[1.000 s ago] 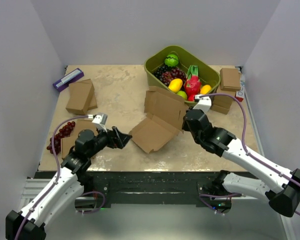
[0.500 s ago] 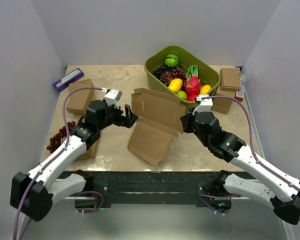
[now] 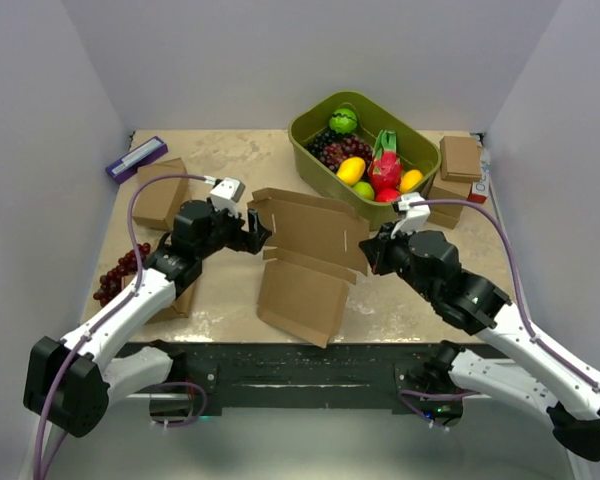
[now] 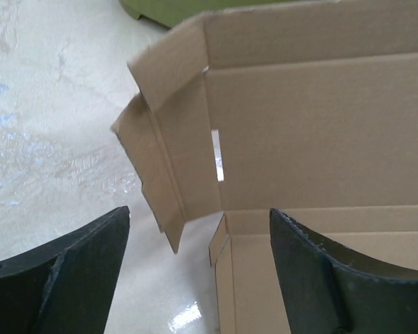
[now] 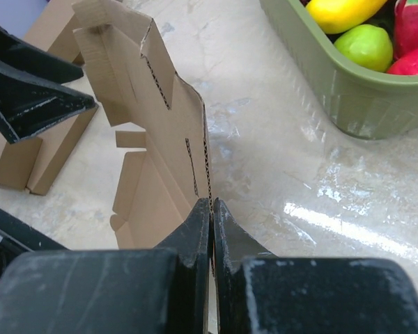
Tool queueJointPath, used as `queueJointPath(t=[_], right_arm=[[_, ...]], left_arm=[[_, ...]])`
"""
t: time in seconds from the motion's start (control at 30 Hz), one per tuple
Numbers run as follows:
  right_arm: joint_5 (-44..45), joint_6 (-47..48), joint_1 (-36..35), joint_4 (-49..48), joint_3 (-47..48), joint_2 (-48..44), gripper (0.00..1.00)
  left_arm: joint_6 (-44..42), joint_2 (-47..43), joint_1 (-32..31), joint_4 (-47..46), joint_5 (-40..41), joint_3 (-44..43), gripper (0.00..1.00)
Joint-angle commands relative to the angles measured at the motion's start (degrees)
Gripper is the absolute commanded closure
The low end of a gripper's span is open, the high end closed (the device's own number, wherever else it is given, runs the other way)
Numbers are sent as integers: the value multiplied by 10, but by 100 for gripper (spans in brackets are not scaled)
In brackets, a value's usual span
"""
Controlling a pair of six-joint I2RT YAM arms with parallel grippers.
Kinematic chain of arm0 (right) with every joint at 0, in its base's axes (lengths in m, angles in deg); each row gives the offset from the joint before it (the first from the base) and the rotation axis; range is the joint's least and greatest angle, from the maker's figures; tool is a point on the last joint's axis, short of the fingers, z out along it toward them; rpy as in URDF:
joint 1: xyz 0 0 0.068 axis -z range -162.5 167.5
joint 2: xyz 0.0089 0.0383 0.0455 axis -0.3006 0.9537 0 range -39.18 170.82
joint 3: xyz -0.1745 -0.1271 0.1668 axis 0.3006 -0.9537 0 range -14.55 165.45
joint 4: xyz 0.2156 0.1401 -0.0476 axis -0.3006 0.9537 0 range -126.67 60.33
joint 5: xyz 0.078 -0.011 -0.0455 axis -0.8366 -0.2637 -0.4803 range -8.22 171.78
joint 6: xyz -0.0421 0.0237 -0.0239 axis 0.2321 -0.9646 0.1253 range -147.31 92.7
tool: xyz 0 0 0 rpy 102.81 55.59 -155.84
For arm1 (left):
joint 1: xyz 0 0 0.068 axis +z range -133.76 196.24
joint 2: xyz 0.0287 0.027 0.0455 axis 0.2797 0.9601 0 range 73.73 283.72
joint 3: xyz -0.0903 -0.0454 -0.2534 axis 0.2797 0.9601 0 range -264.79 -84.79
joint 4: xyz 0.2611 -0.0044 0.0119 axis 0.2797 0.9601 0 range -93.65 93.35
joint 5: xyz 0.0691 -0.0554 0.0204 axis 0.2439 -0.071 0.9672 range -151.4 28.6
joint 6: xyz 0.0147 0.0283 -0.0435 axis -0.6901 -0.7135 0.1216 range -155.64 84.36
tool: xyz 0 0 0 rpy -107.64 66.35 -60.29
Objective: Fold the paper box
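Observation:
The paper box [image 3: 310, 250] is a brown creased cardboard sheet at the table's middle, its back panel standing upright and its front panel lying flat towards me. My right gripper [image 3: 372, 252] is shut on the upright panel's right edge, seen edge-on between the fingers in the right wrist view [image 5: 210, 209]. My left gripper [image 3: 260, 232] is open at the box's left side flap [image 4: 160, 139], jaws wide apart, touching nothing. The box fills the right part of the left wrist view [image 4: 313, 139].
An olive-green tub [image 3: 365, 150] of toy fruit stands behind the box. Small brown boxes lie at the back left [image 3: 160, 195] and right [image 3: 460, 158]. A purple box [image 3: 135, 158] lies at far left, grapes [image 3: 110, 278] near the left edge.
My left arm swung from the near left up to the box's left flap. My right gripper rose a little; the back panel now stands more upright and the box has turned squarer.

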Motion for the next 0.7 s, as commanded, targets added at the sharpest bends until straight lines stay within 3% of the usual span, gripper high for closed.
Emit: queueJointPath(t=[0.0, 0.17, 0.57, 0.67], right_arm=[[-28, 10, -2, 2, 16, -18, 100], [-38, 6, -2, 4, 22, -26, 100], [-58, 9, -3, 4, 33, -26, 100], [-64, 9, -2, 1, 30, -29, 100]], left_arm=[[-27, -8, 9, -33, -19, 12, 20], [-21, -6, 11, -25, -15, 11, 33], [-16, 19, 22, 7, 29, 0, 39], [-16, 18, 23, -1, 20, 1, 47]])
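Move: The paper box's left side flap is just beyond the left hand's open fingers, about 3 cm ahead, level left to right and 1 cm below. From that hand the box's near panel hangs some 15 cm back, 9 cm right and 10 cm lower; the green basket stands about 19 cm ahead, 22 cm right and 10 cm lower. The right hand already pinches the box's right edge, with the flap roughly 10 cm ahead, 24 cm left and 6 cm below it. Left eases down 2 cm and leftward around the side flap, fingers narrowing; right, still pinching, draws back 1.5 cm. ##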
